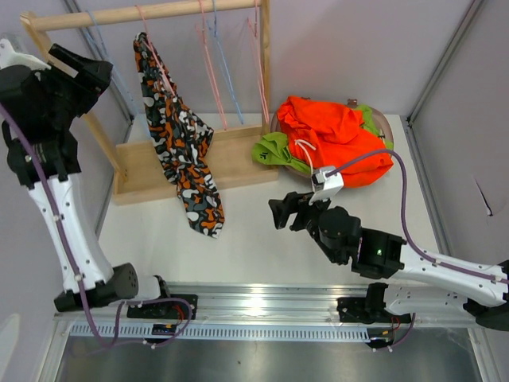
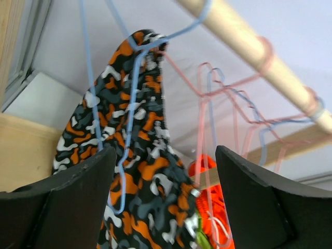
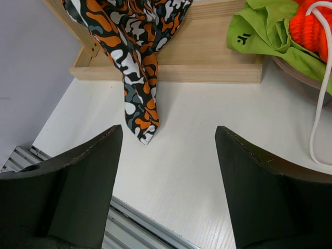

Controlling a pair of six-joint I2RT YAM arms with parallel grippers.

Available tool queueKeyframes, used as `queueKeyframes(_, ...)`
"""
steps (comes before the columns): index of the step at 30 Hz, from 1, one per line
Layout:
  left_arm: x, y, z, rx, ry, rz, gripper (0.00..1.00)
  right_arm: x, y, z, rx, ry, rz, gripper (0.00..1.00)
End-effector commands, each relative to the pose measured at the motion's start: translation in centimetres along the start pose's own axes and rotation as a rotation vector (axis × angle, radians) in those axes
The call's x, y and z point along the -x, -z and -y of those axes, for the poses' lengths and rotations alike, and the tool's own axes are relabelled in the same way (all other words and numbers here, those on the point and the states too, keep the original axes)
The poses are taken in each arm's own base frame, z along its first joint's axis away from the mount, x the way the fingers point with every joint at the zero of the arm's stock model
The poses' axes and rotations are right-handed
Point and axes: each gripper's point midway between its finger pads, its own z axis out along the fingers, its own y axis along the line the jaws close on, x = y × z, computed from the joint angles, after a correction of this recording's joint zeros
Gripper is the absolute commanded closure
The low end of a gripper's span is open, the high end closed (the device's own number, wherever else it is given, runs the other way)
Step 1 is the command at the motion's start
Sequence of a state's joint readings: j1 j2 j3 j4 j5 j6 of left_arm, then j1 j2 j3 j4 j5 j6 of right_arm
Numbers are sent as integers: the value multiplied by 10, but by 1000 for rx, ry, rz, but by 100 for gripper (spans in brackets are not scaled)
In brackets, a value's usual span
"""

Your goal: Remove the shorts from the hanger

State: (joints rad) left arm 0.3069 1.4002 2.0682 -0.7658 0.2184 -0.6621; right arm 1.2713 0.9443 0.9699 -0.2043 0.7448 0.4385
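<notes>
The camouflage shorts (image 1: 189,151) hang from a wire hanger on the wooden rod (image 1: 151,13), their lower end lying on the table. They also show in the left wrist view (image 2: 142,155), with a blue hanger (image 2: 133,78) across them, and in the right wrist view (image 3: 136,57). Bright orange shorts (image 1: 334,135) and lime green shorts (image 1: 274,151) lie piled in a basket (image 1: 386,126). The navy-black and dark olive shorts are out of view. My left gripper (image 1: 94,73) is open and empty, raised left of the hanging shorts. My right gripper (image 1: 282,213) is open and empty over the table.
Several empty pink and blue hangers (image 1: 219,72) hang on the rod. The rack's wooden base (image 1: 238,159) lies along the back of the table. A white drawstring (image 3: 317,104) trails from the orange shorts. Metal rails (image 1: 254,306) run along the near edge.
</notes>
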Motion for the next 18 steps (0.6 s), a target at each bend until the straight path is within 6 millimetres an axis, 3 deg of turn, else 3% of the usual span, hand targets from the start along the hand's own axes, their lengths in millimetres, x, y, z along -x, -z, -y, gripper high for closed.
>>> queueKeyframes(1,12,42,50,-202,-22,51,19,8,4,-5,14,-51,28,22)
queueKeyframes(4,3,47,82,-335,-11,22,20,8,5,-6,19,-51,29,22)
queueKeyframes(7,-5,40,97,-389,-13,0,21,8,6,-7,17,-49,30,22)
queueKeyframes(13,-25,7,104,-409,-4,-51,21,8,8,-1,-2,-46,37,22)
queueKeyframes(18,-40,-27,96,-344,-3,-80,22,10,10,6,-20,-37,42,22)
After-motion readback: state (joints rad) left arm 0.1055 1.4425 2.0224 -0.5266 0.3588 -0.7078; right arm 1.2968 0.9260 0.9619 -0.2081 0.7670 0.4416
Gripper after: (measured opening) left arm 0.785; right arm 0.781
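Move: The left hand, open and empty, is after the neck of the pink hanger carrying the camo shorts, about 10 cm ahead, 11 cm to its right and about level with it. The empty blue hanger's neck is some 10 cm ahead, 1 cm to the right and 2 cm lower; the middle of the camo shorts lies roughly 4 cm ahead, 16 cm right and 20 cm below. From the right hand the pink hanger's neck is around 27 cm ahead, 31 cm left and 18 cm up. Already clear of the blue hanger, the left hand swings about 10 cm to the right towards the pink hanger, at first backing off some 4 cm and rising about 6 cm, then curving forward and down. Its fingers stay wide open and touch nothing as the wrist turns some 20 degrees clockwise and tips upward, then partly levels again as the hand comes forward towards the pink hanger's neck. ##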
